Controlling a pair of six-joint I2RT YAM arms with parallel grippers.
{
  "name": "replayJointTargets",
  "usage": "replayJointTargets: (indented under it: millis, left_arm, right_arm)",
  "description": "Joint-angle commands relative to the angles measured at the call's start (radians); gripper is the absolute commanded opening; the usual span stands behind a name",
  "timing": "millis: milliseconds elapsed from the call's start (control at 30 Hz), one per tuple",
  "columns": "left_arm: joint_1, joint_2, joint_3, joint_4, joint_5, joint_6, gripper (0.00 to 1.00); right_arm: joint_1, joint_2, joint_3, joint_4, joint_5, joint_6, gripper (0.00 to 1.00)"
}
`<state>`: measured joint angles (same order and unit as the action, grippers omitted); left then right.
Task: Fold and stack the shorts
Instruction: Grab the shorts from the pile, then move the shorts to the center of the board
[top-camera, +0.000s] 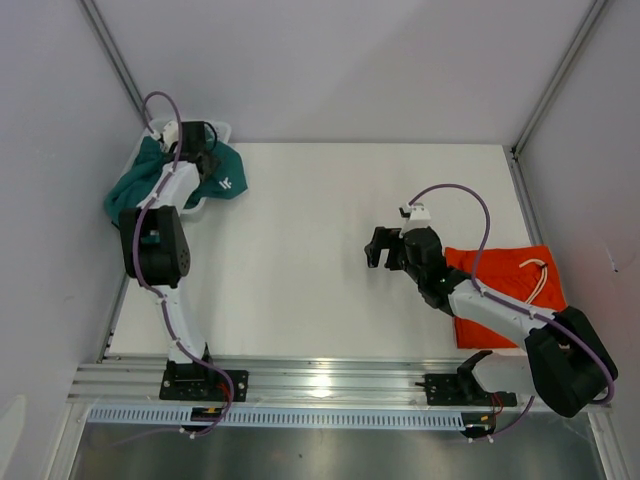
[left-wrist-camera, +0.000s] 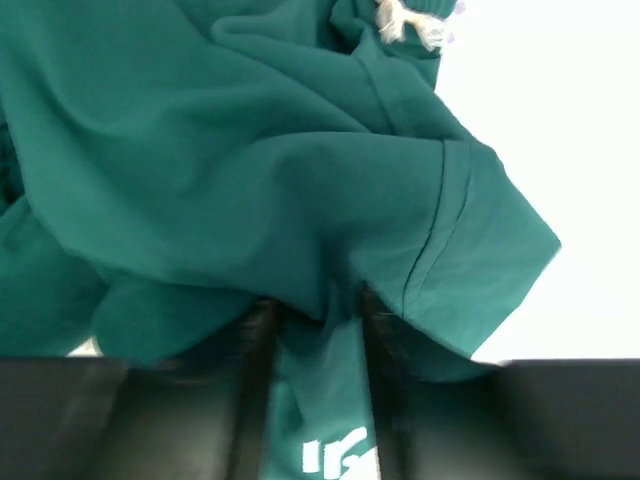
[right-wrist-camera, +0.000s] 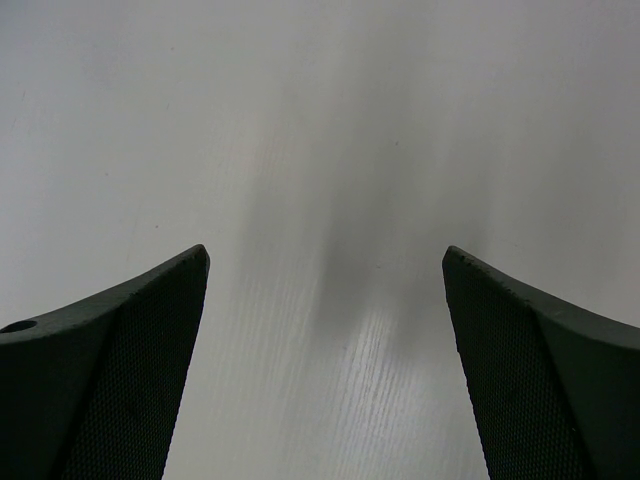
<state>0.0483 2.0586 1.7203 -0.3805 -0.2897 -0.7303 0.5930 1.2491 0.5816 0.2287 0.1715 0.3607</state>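
The teal shorts (top-camera: 140, 190) lie bunched at the table's far left corner, spilling over a white basket. My left gripper (top-camera: 205, 160) is down in them. In the left wrist view its black fingers (left-wrist-camera: 255, 350) press a fold of the teal shorts (left-wrist-camera: 250, 150) between them, with the white logo (left-wrist-camera: 340, 455) showing in the gap at the left gripper (left-wrist-camera: 318, 320). The orange-red shorts (top-camera: 500, 285) lie flat at the right with a white drawstring (top-camera: 540, 275). My right gripper (top-camera: 378, 247) hovers open over bare table left of them; the right gripper (right-wrist-camera: 325, 260) holds nothing.
The white mesh basket (top-camera: 222, 128) sits under the teal shorts by the left wall. Grey walls and metal posts enclose the white table (top-camera: 300, 250). A metal rail (top-camera: 320, 378) with both arm bases runs along the near edge.
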Motion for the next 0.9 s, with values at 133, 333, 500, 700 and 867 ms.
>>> replayJointTargets:
  millis: [133,333,500,700,867]
  left_arm:
    - [0.004,-0.193,-0.064,0.092,-0.081,0.026,0.00]
    - [0.001,-0.366,-0.057,0.088,-0.092,0.057,0.00]
    - [-0.036,-0.486,-0.041,0.095,-0.051,0.098,0.00]
    - [-0.185,-0.649,-0.038,0.202,0.004,0.141,0.00]
    - [-0.309,-0.735,0.019,0.299,0.123,0.178,0.00]
  right_arm:
    - [0.005,0.021,0.009,0.041,0.043,-0.019,0.99]
    - [0.005,0.026,0.012,0.041,0.042,-0.022,0.99]
    - [0.005,0.026,0.011,0.047,0.053,-0.026,0.99]
    - [0.004,-0.019,-0.022,0.067,0.059,-0.035,0.99]
    - [0.001,-0.074,-0.066,0.115,0.057,-0.040,1.00]
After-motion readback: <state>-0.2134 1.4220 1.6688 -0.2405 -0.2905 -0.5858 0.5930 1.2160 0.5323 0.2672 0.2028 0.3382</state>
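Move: The left hand's half-shut fingers are already among the folds of the green shorts, whose middle lies about 7 cm back, 6 cm to the left and a few centimetres below. The white basket under them is centred some 6 cm left, 1 cm back and 8 cm lower; the shorts' white logo is about 6 cm back, 4 cm to the right and slightly lower. From the idle right hand, the shorts lie roughly 17 cm forward and 48 cm left, slightly below. Straight up for the most part, and fast once the left fingers have shut fully and pinched the green cloth: the hand climbs some 32 cm away from the basket while drawing back about 11 cm, and late in the rise swings to the right. Its fingertips tip up about 40 degrees on the way and the wrist turns a little clockwise, keeping its hold. ##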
